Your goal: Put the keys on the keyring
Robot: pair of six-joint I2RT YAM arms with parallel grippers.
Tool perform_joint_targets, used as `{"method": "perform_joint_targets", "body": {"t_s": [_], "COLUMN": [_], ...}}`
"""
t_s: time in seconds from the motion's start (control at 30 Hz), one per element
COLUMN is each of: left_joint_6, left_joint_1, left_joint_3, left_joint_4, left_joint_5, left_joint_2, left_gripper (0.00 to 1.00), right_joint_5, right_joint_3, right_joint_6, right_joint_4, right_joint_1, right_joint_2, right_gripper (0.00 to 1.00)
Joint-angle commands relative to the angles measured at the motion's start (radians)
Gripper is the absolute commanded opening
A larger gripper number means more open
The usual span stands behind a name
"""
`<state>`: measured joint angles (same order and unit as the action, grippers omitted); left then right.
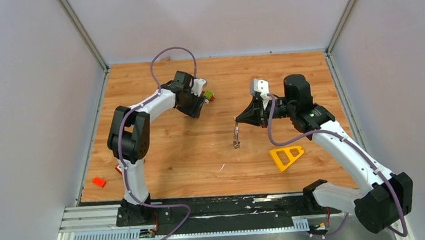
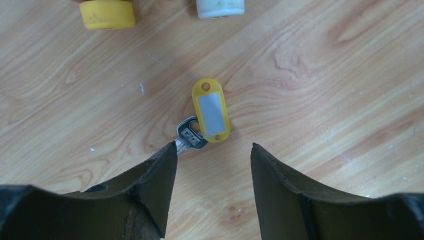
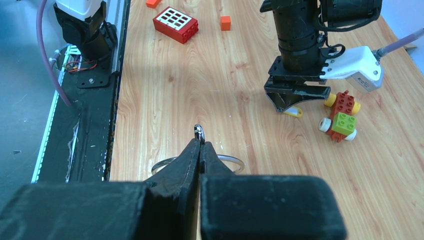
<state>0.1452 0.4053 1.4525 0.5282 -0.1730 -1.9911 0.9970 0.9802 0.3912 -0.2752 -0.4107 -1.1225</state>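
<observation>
A silver key (image 2: 190, 137) with a yellow tag (image 2: 211, 111) lies flat on the wood. My left gripper (image 2: 214, 146) is open just above it, its left fingertip (image 2: 169, 152) over the key's blade. The tag also shows under that gripper in the right wrist view (image 3: 293, 112). My right gripper (image 3: 200, 142) is shut on the thin silver keyring (image 3: 233, 160), whose arcs show on both sides of the fingers. In the top view that gripper (image 1: 238, 121) holds the ring above the table's middle, with small metal keys (image 1: 236, 140) hanging below it.
A red-green-yellow toy car (image 3: 341, 117) stands beside the left gripper (image 1: 197, 105); its wheels (image 2: 107, 13) show in the left wrist view. A yellow plastic triangle (image 1: 286, 157) lies near the right arm. A red brick (image 3: 175, 24) and small red blocks (image 1: 99, 181) lie at the near left.
</observation>
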Motion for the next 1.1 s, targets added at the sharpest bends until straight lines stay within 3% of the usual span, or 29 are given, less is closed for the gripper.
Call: {"method": "perform_joint_targets", "body": {"t_s": [0.0,0.27,0.47,1.07], "left_joint_6": [-0.119,-0.141,-0.167,-0.157], "left_joint_1": [0.0,0.0,0.0,0.001], "left_joint_3": [0.047,0.049,0.048,0.006], "left_joint_4": [-0.078,-0.098,-0.097,-0.085], "left_joint_5": [0.033,0.094,0.071,0.054], "left_joint_2": [-0.02,-0.044,-0.054,-0.033], "left_gripper": [0.62,0.54,0.43,0.36], "right_joint_5": [0.021,0.023,0.025,0.025], "right_joint_3": [0.001,0.0,0.0,-0.002], "right_joint_6": [0.014,0.013,0.014,0.015], "right_joint_4": [0.019,0.02,0.02,0.02], "right_joint_1": [0.004,0.004,0.004,0.004], "right_joint_2": [0.002,0.002,0.003,0.006], "right_gripper": [0.0,0.0,0.0,0.0]}}
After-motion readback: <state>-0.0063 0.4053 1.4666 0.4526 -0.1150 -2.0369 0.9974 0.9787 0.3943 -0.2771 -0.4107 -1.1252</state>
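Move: The key lies almost under the left hand's open fingers, about 2 cm ahead, 1 cm to the left and 2 cm below. The yellow tag is against it, some 3 cm ahead and 1 cm to the hand's right. The toy car stands about 11 cm ahead and 4 cm right. From the right hand, the key is roughly 18 cm ahead, 20 cm left and 25 cm below. The key's head is brought between the left fingertips: the left hand eases forward about 2 cm and sinks about 1 cm close over the table, turning some 10 degrees counter-clockwise. It then stays there while the fingers keep narrowing from well open to just over a third; a touch on the key can't be made out. The right hand holds still, keeping its pinch on the keyring. ##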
